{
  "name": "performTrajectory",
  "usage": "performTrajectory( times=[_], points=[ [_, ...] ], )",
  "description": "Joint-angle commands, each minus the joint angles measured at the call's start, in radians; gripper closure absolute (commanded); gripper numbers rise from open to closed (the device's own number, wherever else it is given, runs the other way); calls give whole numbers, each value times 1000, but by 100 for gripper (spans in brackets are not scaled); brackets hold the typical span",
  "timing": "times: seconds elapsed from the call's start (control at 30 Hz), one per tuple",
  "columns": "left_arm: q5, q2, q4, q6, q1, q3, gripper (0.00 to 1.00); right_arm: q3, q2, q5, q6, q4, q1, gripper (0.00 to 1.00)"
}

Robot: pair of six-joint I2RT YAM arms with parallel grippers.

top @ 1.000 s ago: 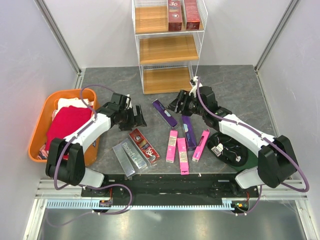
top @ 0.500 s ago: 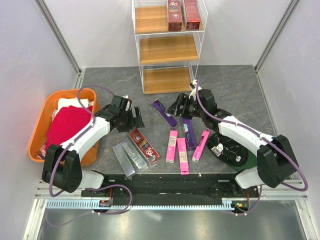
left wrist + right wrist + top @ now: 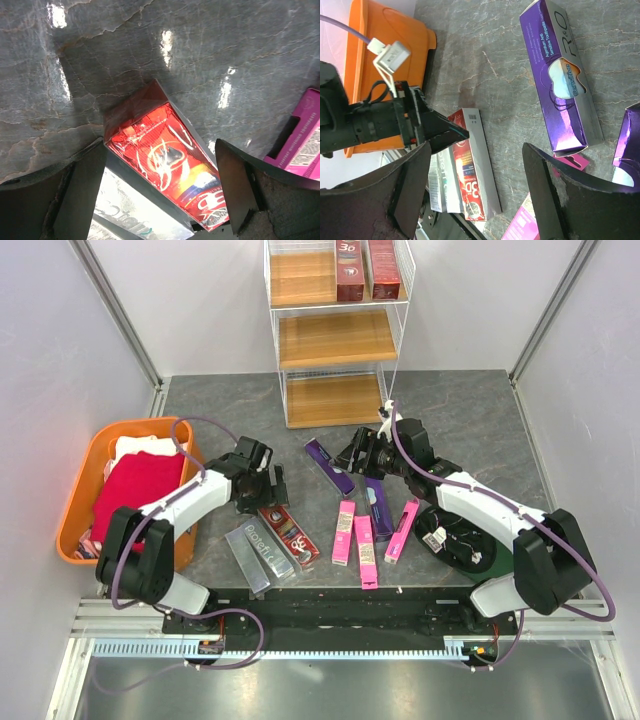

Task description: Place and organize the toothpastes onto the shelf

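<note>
The shelf (image 3: pixel 337 330) stands at the back with two red toothpastes (image 3: pixel 366 270) on its top tier. On the table lie a red box (image 3: pixel 289 531), silver-grey boxes (image 3: pixel 258 555), two purple boxes (image 3: pixel 329 466) (image 3: pixel 377 505) and three pink ones (image 3: pixel 366 551). My left gripper (image 3: pixel 262 490) hangs open over the red box's far end. In the left wrist view the red box (image 3: pixel 165 160) lies between the spread fingers (image 3: pixel 82 190) without touching them. My right gripper (image 3: pixel 352 455) is open and empty just right of the purple box (image 3: pixel 565 80).
An orange tub (image 3: pixel 80 500) holding a red cloth (image 3: pixel 130 490) sits at the left edge, close to the left arm. A black round object with cables (image 3: pixel 450 535) lies under the right forearm. Side walls with metal posts close in the table.
My left gripper has come down a little over the red box's far end. The right gripper's jaws have spread wider; that arm barely moved.
</note>
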Motion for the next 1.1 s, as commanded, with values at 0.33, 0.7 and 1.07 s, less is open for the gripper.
performTrajectory(
  times=[0.33,0.7,1.07],
  points=[
    [16,217,110,-28,-61,65,11,-9,10,-8,-16,26,1,17],
    [82,219,158,-54,-95,105,41,-11,-1,-4,-22,12,2,16],
    [125,61,240,-71,-32,98,54,3,-24,13,-50,-13,4,15]
  ],
)
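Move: The red toothpaste box runs away from under the left hand, which hovers over its far end: the box's middle is about 8 cm back, 4 cm to the right and 4 cm below. The clear-and-silver box has its middle roughly 11 cm back and 1 cm left of the hand, the grey box some 15 cm back and 6 cm left. The nearer purple box is about 9 cm ahead and 15 cm right. From the idle right hand, the red box lies some 14 cm left, 9 cm back and 17 cm below. Straight down first, about 3 cm, the left hand brings its open fingers astride the far end of the red box. It then sweeps some 5 cm to the right and a little forward while the fingers close, pinching the box by its two sides and dragging that end along, and finally rises about 2.5 cm with the grip kept. ##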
